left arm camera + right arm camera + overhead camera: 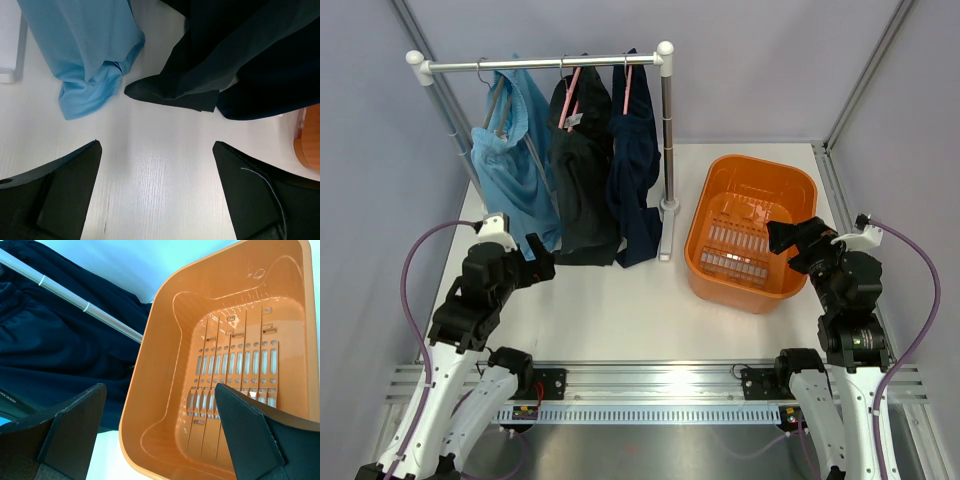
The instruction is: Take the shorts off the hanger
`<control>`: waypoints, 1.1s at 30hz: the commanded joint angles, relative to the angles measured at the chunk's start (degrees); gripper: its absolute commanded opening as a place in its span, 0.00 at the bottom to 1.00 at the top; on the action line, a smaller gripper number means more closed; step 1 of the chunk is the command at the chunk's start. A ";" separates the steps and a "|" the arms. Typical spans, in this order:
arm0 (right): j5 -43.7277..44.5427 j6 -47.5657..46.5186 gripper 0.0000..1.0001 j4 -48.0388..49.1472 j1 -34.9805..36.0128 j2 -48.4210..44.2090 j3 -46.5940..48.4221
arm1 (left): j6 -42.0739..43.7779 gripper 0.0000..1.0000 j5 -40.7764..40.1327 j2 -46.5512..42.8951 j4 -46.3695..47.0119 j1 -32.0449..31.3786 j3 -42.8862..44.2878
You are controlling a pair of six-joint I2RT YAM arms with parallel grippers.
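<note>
Three pairs of shorts hang from hangers on a metal rail: light blue shorts on the left, black shorts in the middle, dark navy shorts on the right. Their hems rest on the table. My left gripper is open and empty just in front of the light blue and black hems. My right gripper is open and empty above the near right part of the orange basket. The navy shorts also show in the right wrist view.
The rack's right post stands between the navy shorts and the basket, which holds nothing. The rack's left post leans behind the blue shorts. Grey walls close in the table on three sides.
</note>
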 commanded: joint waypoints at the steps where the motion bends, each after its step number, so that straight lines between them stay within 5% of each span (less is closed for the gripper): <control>1: -1.02 -0.40 1.00 1.68 -0.25 -0.46 0.70 | -0.33 0.99 -0.04 -0.23 1.77 0.19 1.74; 18: -0.05 -2.94 1.00 0.62 -0.25 -0.82 0.35 | 1.87 0.99 4.35 -4.45 3.09 0.28 6.38; 25: -0.14 -5.14 0.99 1.41 -0.25 1.64 0.79 | 2.65 0.99 2.70 1.42 4.76 0.28 25.62; 33: -1.46 -6.73 0.99 3.61 -0.25 4.81 0.09 | 5.56 0.98 -1.07 28.04 7.31 0.28 53.45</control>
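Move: The navy shorts hang roughly 18 cm to the right of my left hand and 16 cm ahead, their middle some 6 cm above it. The green-black shorts hang level with them but only about 8 cm right, and the light-blue pair about 4 cm left, equally far ahead. The rail carrying all the hangers runs about 22 cm ahead and some 30 cm higher, its middle about 7 cm right. From my right hand the navy shorts lie about 29 cm left, 14 cm ahead and slightly lower. After barely stirring, I swing my left hand almost straight up, fast, by nearly 30 cm in front of the hanging shorts to about rail height, tipping the fingers up some 35 degrees until they point nearly level. It drifts slightly back on the way, then starts forward towards the rail, fingers still wide open and touching nothing. My right hand eases about 2 cm down and forward, open, over the basket. ##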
